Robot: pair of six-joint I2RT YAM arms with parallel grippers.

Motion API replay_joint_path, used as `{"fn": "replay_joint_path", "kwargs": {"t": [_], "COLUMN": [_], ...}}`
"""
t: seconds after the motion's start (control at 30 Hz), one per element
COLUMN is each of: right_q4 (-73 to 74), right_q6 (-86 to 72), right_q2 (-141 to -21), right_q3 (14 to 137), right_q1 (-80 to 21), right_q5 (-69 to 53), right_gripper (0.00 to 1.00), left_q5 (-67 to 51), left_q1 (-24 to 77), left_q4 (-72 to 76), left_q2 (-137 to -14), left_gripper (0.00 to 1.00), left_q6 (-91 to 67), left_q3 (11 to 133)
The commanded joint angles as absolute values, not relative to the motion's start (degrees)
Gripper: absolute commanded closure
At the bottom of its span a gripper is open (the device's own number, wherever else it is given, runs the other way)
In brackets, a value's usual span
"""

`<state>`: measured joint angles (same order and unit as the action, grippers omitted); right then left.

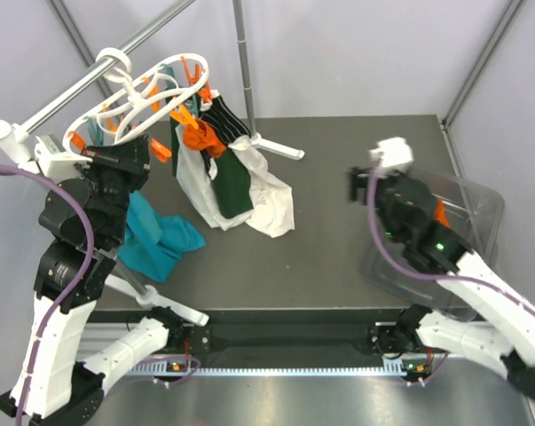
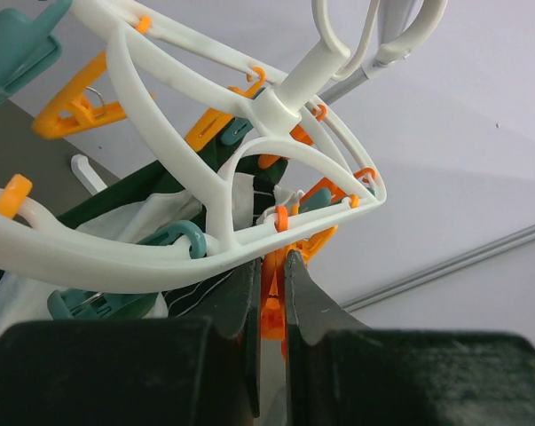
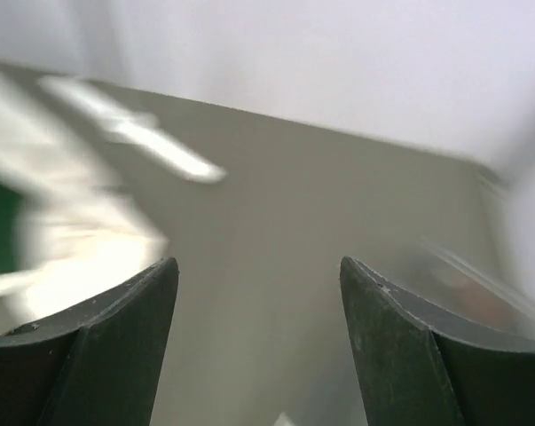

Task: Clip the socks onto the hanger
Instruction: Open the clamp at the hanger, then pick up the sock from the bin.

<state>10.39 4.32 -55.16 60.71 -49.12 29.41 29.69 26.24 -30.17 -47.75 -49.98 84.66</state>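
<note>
The white oval-ring hanger (image 1: 152, 93) hangs by its hook from the grey rail and fills the left wrist view (image 2: 205, 177). A dark striped sock (image 1: 224, 120) and something orange (image 1: 199, 136) hang from its clips. My left gripper (image 1: 156, 146) is raised just under the ring. In the left wrist view it (image 2: 270, 257) is shut on a dangling orange clip (image 2: 272, 311). My right gripper (image 1: 360, 186) is open and empty above the table's right side, and the right wrist view (image 3: 258, 262) is blurred. An orange sock (image 1: 440, 213) shows in the bin behind the right arm.
A clear plastic bin (image 1: 475, 222) stands at the right edge. White and dark-green cloths (image 1: 240, 191) hang down to the table under the hanger. A teal cloth (image 1: 161, 235) lies by the left arm. A white stand foot (image 1: 280, 146) lies at the back.
</note>
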Motion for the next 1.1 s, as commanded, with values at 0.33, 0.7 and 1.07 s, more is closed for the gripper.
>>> {"fn": "replay_joint_path", "kwargs": {"t": [0.33, 0.7, 1.07], "right_q4": [17.93, 13.18, 9.41], "right_q6": [-17.30, -30.05, -32.78], "right_q2": [-56.75, -81.10, -85.88], "right_q3": [43.68, 48.25, 44.92], "right_q1": [11.75, 18.98, 18.90], "right_q5": [22.09, 23.03, 20.75], "right_gripper": [0.27, 0.33, 0.62], "left_q5": [24.35, 21.71, 21.18], "left_q1": [26.10, 26.10, 26.10], "left_q4": [-28.56, -27.60, -27.33], "left_q2": [-47.02, -45.79, -46.14], "left_gripper": [1.00, 1.00, 1.00], "left_q6": [-47.72, -48.60, -48.60], "left_q3": [81.30, 78.40, 78.31]}}
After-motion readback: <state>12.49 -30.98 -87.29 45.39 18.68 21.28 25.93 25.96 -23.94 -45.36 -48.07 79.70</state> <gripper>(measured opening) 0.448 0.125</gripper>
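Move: The last orange sock lies in the clear tray, about 33 cm to the right of the right gripper, 7 cm farther out and 33 cm below. The tray's middle is some 5 cm nearer the base than the sock. The white cloth's lower hem hangs roughly 17 cm to the right gripper's left, 4 cm ahead and 28 cm down. From the left gripper the sock is about 67 cm right, 10 cm ahead and 49 cm below. Sweep the right gripper, already open, about 35 cm right, away from the hanging clothes, then bend the path steeply down some 30 cm into the tray, turning the wrist clockwise and tipping the fingers down onto the orange sock's cuff. Start closing the fingers around the cuff as the descent ends. Keep the left fingers pinching the orange clip on the hanger. ##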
